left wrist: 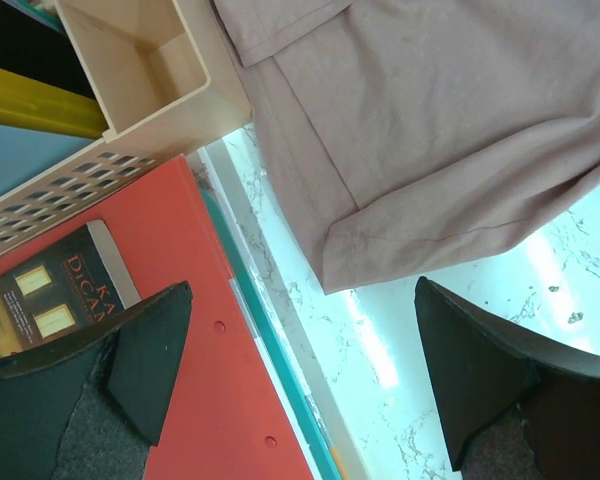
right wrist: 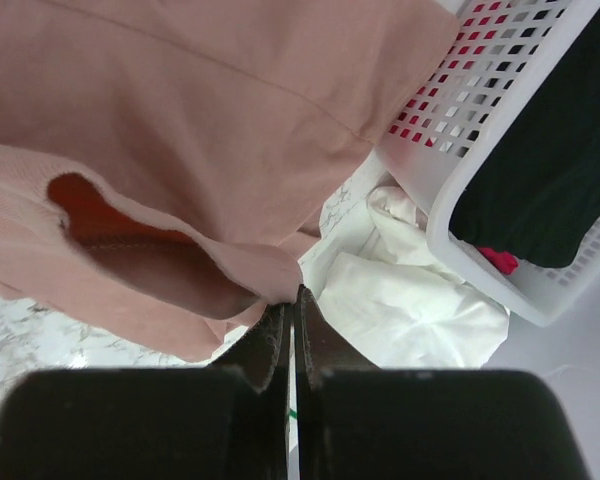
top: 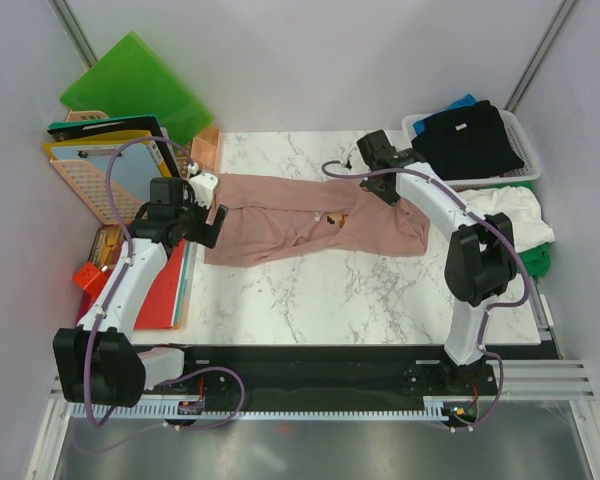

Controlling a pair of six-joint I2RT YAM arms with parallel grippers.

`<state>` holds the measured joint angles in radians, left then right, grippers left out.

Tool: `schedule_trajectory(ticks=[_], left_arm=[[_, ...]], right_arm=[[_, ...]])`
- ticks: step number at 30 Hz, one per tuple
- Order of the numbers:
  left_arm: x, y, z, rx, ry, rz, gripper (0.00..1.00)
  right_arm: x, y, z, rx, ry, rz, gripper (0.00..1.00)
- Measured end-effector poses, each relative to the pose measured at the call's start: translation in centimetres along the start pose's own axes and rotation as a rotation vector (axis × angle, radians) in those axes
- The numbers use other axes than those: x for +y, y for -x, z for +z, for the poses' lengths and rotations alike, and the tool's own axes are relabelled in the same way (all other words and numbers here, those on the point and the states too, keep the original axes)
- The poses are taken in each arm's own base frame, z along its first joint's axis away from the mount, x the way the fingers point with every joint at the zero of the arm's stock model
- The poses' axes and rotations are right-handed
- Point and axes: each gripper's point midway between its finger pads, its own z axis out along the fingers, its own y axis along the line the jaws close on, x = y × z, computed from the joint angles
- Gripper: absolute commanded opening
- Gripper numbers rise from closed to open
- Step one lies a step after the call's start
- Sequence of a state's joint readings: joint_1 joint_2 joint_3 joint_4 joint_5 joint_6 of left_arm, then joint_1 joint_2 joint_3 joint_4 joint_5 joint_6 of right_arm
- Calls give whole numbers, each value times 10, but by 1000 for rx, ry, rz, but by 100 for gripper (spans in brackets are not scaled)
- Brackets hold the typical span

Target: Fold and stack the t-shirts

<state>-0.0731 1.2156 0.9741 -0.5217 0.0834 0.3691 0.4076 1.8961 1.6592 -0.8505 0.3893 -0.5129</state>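
A dusty pink t-shirt (top: 300,225) (left wrist: 440,130) (right wrist: 200,120) lies stretched across the marble table (top: 360,295). My right gripper (top: 387,190) (right wrist: 293,295) is shut on the pink shirt's right-hand edge, next to a gaping sleeve opening, and the cloth there is lifted a little. My left gripper (top: 202,207) (left wrist: 302,320) hangs open above the table's left edge, just short of the shirt's near left corner, with nothing between its fingers. A black t-shirt (top: 470,140) (right wrist: 540,170) and a blue one (top: 463,102) lie in the white basket (top: 525,135) (right wrist: 450,210). A white t-shirt (top: 510,210) (right wrist: 420,300) and a green one (top: 535,262) lie beside it.
A red folder (top: 165,290) (left wrist: 210,400) with a teal one under it lies along the table's left edge. A beige bin (left wrist: 150,70), a mesh tray (top: 85,185), a book (left wrist: 60,290) and a green folder (top: 135,85) crowd the left side.
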Motion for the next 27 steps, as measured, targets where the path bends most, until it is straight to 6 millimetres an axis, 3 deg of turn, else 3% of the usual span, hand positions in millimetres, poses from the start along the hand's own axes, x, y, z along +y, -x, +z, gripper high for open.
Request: schedule_trajectory(ticks=[6,14,27], left_arm=[[-16,1,4,3,-42,29,100],[-70,-26,40,139,-184,234,100],[-54,-66,77,331,-117,411,98]], right_arm=[[-11,-13,26,54,10,18,0],[-11,-19,34,68,28,31,0],[-5,-16,35,56,54,41,0]])
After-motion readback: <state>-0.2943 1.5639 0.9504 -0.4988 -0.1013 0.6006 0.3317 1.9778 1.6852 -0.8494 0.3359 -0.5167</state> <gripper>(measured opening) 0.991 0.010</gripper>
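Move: Below the open left hand lies the shirt's near-left corner, about 14 cm down, 2 cm to the left and 1 cm back. The tan tray stands 14 cm ahead and 3 cm left of that hand; the red folder lies 12 cm left and 6 cm back. The right hand holds a raised shirt edge over the shirt's right end, whose middle is some 3 cm ahead, 4 cm right and 12 cm down; the laundry basket is 14 cm ahead, 20 cm right. Down some 11 cm towards the shirt's near-left corner goes the left hand, first swinging about 6 cm right, then easing back left; its wrist turns some 30 degrees, clockwise with the fingers tipping steeper, jaws wide open. The right hand, still pinching the shirt edge, shifts a little right and down over the shirt's right end, then holds it there. ##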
